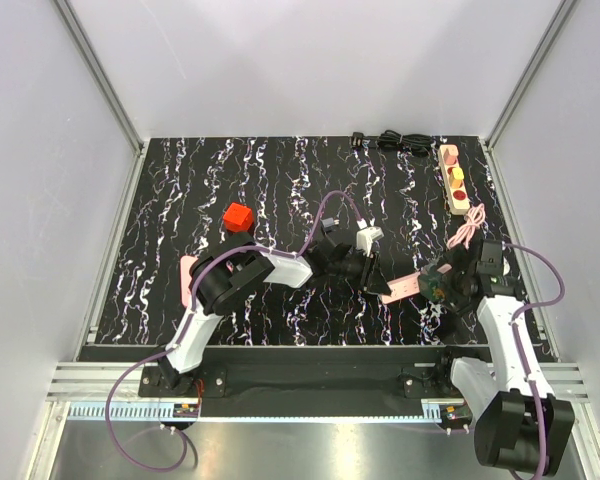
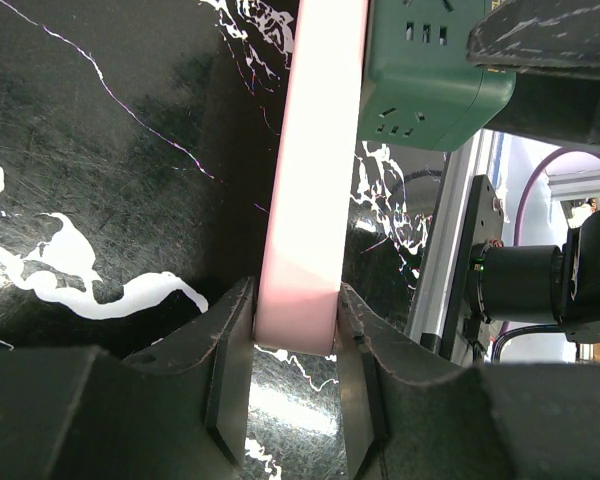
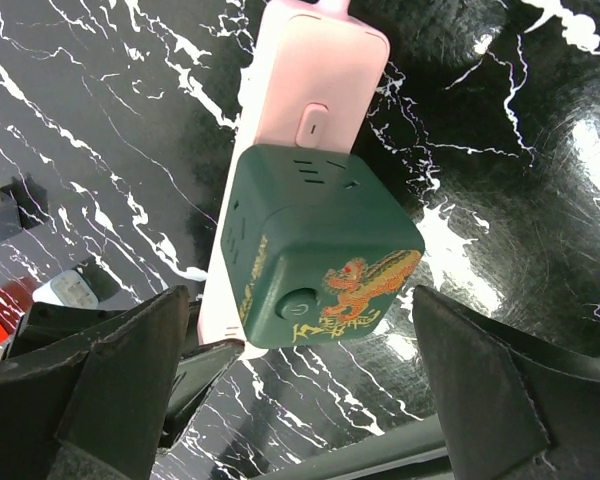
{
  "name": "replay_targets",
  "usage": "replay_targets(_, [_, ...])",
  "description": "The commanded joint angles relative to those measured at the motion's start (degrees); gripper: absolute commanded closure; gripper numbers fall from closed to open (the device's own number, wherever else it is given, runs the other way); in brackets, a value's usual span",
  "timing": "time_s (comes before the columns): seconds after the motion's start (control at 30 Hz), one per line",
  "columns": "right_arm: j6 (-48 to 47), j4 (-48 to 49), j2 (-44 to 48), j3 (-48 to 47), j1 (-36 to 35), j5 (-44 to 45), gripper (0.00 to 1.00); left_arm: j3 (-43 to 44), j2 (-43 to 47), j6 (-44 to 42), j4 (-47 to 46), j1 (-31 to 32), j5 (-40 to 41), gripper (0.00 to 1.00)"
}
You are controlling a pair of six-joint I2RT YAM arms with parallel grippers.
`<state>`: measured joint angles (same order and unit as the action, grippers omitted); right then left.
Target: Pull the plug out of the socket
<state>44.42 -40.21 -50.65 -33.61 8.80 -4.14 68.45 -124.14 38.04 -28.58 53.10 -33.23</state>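
A beige board with coloured blocks lies at the back right with a pink cord at its near end; neither gripper touches it. My left gripper is shut on the end of a flat pink bar, its pads pressed on both edges. A dark green cube adapter with a gold dragon sits plugged on that bar. My right gripper is open, with its fingers wide on either side of the cube and not touching it.
A red cube lies left of centre. A white plug block sits behind the left gripper. A coiled black cable lies at the back edge. A pink flat piece lies under the left arm. The right wall post is close.
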Motion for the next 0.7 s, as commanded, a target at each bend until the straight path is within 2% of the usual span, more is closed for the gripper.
replay_targets(0.0, [1.7,4.6,1.0,1.5,0.3,-0.4,0.01,-1.2,-1.9,0.1,4.1,-0.8,1.1,1.0])
replay_targets(0.13, [2.5,7.7,0.2,3.8,0.4,-1.7,0.03,-0.8,-2.2,0.2,4.5,-0.7,0.5,1.0])
replay_targets(0.43, [3.1,12.2,0.6,7.0,0.5,-1.3,0.17,0.0,-2.0,-2.2,5.2,0.5,-0.6,0.99])
replay_targets(0.6, [3.1,12.7,1.0,7.4,0.4,0.5,0.29,0.4,-1.6,-3.0,4.9,1.1,-1.3,0.88])
replay_targets(0.67, [3.3,12.8,0.7,7.4,0.4,0.8,0.39,0.5,-1.5,-3.1,4.8,1.1,-1.4,0.75])
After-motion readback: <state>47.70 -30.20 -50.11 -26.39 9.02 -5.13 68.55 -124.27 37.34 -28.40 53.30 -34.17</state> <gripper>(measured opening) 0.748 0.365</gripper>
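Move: The green plug lies just below my open right fingers, its middle about 3 cm down and 1 cm ahead. The pink socket strip's switch end is some 6 cm to the right and 5 cm ahead of that hand, and the coiled pink cord about 14 cm ahead and 7 cm to the right. From my left hand, which already grips the strip's near end, the plug sits roughly 12 cm to the right and 2 cm ahead, about level. I sink my right hand a little over 2 cm onto the green plug, easing about 1 cm forward, and close its wide-open fingers by about a quarter until they pinch the plug's two sides. My left hand keeps its grip on the strip's end and stays nearly in place, giving back by only about half a centimetre. ##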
